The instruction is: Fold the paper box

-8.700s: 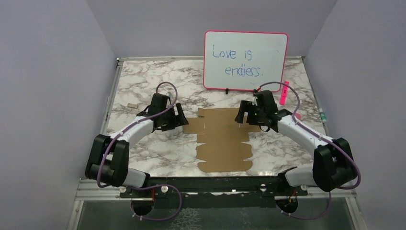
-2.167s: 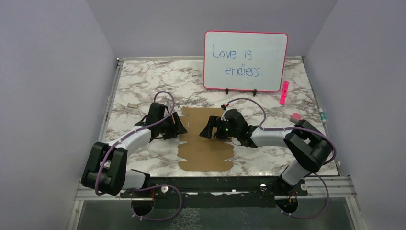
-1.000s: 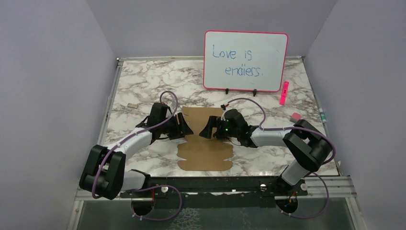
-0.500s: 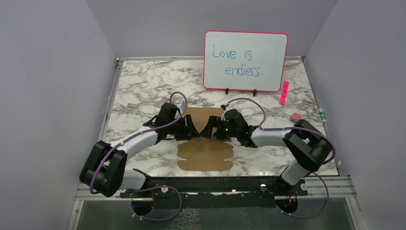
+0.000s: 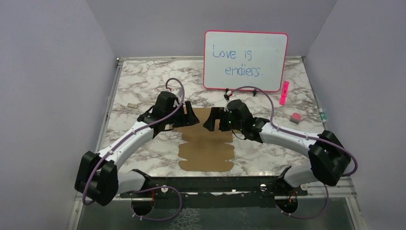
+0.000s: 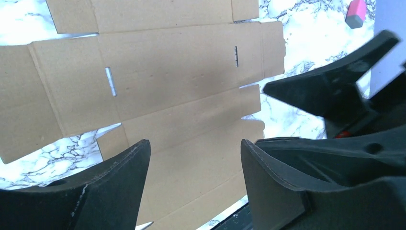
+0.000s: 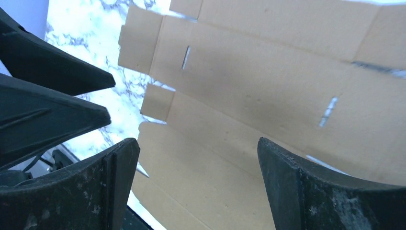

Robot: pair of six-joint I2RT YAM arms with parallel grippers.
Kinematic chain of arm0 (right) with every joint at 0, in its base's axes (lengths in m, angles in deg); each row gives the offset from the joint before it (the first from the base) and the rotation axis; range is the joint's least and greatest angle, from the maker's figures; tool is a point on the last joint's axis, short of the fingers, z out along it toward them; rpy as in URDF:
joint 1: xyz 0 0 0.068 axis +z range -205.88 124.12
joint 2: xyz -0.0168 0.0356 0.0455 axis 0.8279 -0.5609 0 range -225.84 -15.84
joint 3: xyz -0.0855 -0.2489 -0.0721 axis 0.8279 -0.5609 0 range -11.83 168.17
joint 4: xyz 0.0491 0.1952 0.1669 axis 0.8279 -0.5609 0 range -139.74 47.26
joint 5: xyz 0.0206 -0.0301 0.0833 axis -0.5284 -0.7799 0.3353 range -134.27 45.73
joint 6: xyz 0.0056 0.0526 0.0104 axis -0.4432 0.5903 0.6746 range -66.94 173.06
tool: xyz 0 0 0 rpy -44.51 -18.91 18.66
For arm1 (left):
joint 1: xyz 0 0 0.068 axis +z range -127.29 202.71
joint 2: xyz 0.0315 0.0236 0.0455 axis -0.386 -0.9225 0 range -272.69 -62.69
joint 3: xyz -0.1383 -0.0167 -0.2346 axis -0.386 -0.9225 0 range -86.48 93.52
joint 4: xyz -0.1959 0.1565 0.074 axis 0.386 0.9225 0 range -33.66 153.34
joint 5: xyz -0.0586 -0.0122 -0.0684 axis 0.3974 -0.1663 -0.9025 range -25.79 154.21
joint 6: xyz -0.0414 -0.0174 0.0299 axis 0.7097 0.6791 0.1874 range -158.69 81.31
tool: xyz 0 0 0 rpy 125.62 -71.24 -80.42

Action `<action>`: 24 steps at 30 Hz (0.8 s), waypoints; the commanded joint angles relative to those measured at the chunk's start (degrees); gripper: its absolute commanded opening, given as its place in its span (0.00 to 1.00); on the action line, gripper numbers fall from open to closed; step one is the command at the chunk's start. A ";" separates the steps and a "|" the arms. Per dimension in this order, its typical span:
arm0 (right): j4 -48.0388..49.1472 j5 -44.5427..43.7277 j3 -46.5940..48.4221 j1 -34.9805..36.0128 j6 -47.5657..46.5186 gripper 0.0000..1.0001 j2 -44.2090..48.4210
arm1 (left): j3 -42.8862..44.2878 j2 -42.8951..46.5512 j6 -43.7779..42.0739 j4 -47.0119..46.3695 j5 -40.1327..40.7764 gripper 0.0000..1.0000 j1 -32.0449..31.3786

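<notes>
The paper box [image 5: 206,149] is a flat brown die-cut sheet with flaps and slits, lying on the marble table between the two arms. Its far end is hidden under the grippers in the top view. My left gripper [image 5: 190,115] hovers above that far end, open, with only cardboard [image 6: 182,76] below its fingertips. My right gripper [image 5: 213,120] faces it a short way apart, also open and empty, over the sheet [image 7: 268,81]. Each wrist view shows the other gripper's black fingers [image 6: 330,91] [image 7: 57,72] at its edge.
A whiteboard [image 5: 245,61] reading "Love is endless." stands at the back. A pink marker [image 5: 284,92] and a pink eraser [image 5: 295,117] lie at the right. A tiny cardboard scrap [image 5: 131,104] lies at the left. The table's metal front rail [image 5: 215,181] runs along the near edge.
The left gripper has swung right and risen over the sheet's far end, and its jaws have narrowed. The right gripper has lifted and moved in toward the middle. The sheet has shifted left.
</notes>
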 commanded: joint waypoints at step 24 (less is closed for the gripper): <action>-7.86 7.30 -3.76 -28.77 -7.35 1.00 -0.52 | 5.11 -23.01 -1.16 -12.64 -4.80 0.73 -0.35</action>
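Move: Ahead 3 cm and some 7 cm to the right of the left hand, about 12 cm below it, lies the middle of the slotted panel of the flat box; its left flap is about 7 cm to that hand's left and 2 cm ahead. The right flap lies some 13 cm to the right hand's right, 3 cm ahead and 9 cm below. The far panel's middle is 10 cm straight ahead of the right hand, about 1 cm left. Swinging out over the cardboard to the right by some 16 cm and forward 8 cm, the right hand rises slightly, then sinks towards the right flap's far side, turning about 20 degrees clockwise with its fingers wide open. The left hand, fingers still apart, sinks nearly 7 cm towards the slotted panel while going forward and a little right. ##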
